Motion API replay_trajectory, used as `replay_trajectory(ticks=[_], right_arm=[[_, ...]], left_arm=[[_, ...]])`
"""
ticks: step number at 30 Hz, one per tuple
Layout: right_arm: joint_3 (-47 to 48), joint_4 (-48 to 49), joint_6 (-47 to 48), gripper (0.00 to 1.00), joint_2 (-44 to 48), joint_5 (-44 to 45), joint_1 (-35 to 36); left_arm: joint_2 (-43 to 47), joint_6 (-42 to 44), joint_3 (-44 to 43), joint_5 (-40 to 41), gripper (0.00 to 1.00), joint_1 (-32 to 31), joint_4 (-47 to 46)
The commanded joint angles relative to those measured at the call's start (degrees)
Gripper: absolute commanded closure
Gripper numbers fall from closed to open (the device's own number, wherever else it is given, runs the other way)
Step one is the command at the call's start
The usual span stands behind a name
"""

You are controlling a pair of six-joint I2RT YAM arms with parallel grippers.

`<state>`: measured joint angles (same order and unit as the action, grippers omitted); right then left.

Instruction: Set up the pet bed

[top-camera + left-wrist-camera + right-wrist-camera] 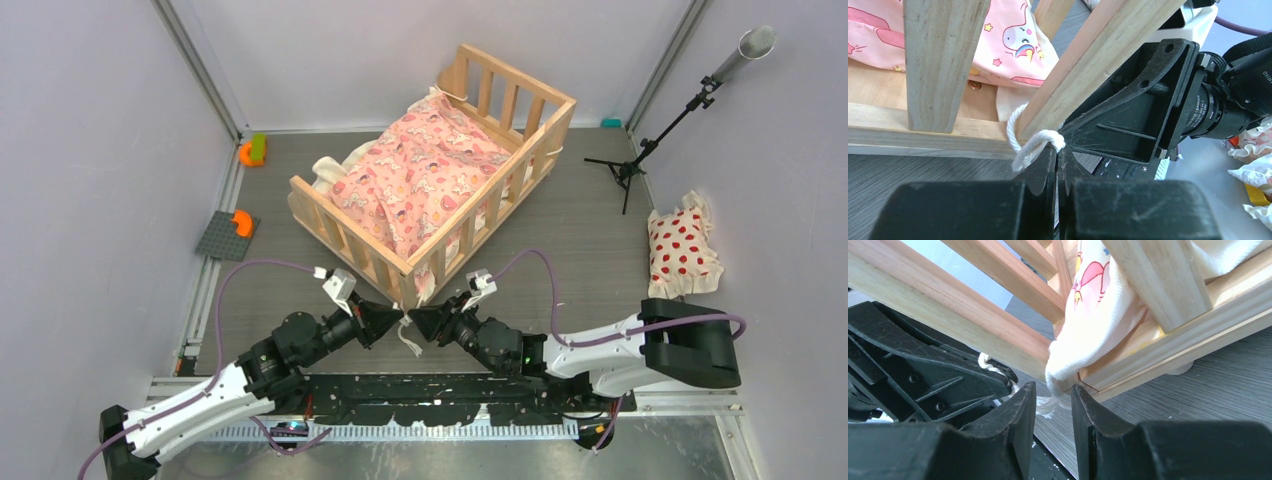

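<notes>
The pet bed [345, 240] of light wood stands at mid-table, with a pink cartoon-print cushion [420, 175] lying inside it. Both grippers meet at its near corner post [1098, 60]. My left gripper [1058, 150] is shut on a white cord tie [1035, 145] that loops round that post. My right gripper [1054, 390] faces it from the other side with its jaws open. The cushion's cream corner [1083, 350] hangs just ahead of its fingertips, and a frayed tie end hangs between them. From above, the left gripper [398, 318] and right gripper [414, 318] almost touch tip to tip.
A white pillow with red dots [682, 248] lies at the right wall. A black tripod stand [640, 150] is at the back right. An orange and green toy [252, 150] and a grey plate with an orange piece [230, 232] sit at the left.
</notes>
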<state>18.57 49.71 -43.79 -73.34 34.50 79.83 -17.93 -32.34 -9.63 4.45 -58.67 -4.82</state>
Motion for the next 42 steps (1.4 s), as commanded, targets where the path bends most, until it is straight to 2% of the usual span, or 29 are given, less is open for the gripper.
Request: replay_trajectory(ticks=[1,5,10,13,16,18,24,31,42], right_arm=[[2.29,1.90,-1.47,0.63,-1.13,3.11,0.36],[3.71,-1.55,-2.31,0.64,-1.58,4.85,0.41],[3.77,-0.87,-2.66,0.68,-1.94,6.32,0.41],[3.66,-0.89,-2.64,0.80,-1.82,6.61,0.37],[3.05,-1.12,-3.27,0.95,-1.55,7.08,0.41],[2.44,-1.67,-3.95,0.99,-1.39,7.43,0.36],[2.09,-7.30,-5.34,0.99,0.06,6.70,1.04],[0.98,-10.20,-4.74,0.99,1.74,8.63,5.02],[0.19,-13.24,-4.92,0.99,6.65,8.66,8.05]], left_arm=[[0.62,0.34,-1.59,0.32,1.00,0.25,-0.03],[0.75,0.31,-1.62,0.24,1.00,0.32,0.31],[1.06,0.11,-1.45,0.38,1.00,0.32,0.43],[1.00,0.08,-1.45,0.44,1.00,0.27,0.42],[1.05,-0.15,-1.45,0.56,1.00,0.32,0.18],[1.06,-0.59,-1.45,0.71,1.00,0.29,-0.21],[1.70,-2.04,-1.15,0.89,1.00,0.32,-1.92],[1.53,-2.96,-0.66,1.10,1.00,0.27,-4.05],[-3.81,-2.64,-0.23,2.51,1.00,0.27,-10.09]])
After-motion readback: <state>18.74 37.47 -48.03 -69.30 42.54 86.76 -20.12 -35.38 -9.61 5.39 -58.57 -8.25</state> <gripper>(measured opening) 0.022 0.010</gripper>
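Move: The white tie cord by the bedding's corner lies between the right hand's open fingertips, about 1 cm below the hand point. The crib's corner post is some 3 cm ahead of that hand and 1 cm to its left; the bedding's white corner is about 3 cm ahead, 1 cm right. The loose cord tail hangs some 5 cm back and 6 cm lower. From the left hand, already pinching cord, the cord to be gripped is about 3 cm to the right. The right hand eases barely half a centimetre forward and down with its fingers apart, shuts them on the white cord beside the crib's corner post, then dips about 2 cm and draws the pinched cord back and a little to the right, some 3 cm away from the post, rising slightly at the end. The left hand stays nearly in place, keeping its pinch on its own stretch of cord at the post's left side and lifting only about 1 cm late on. ##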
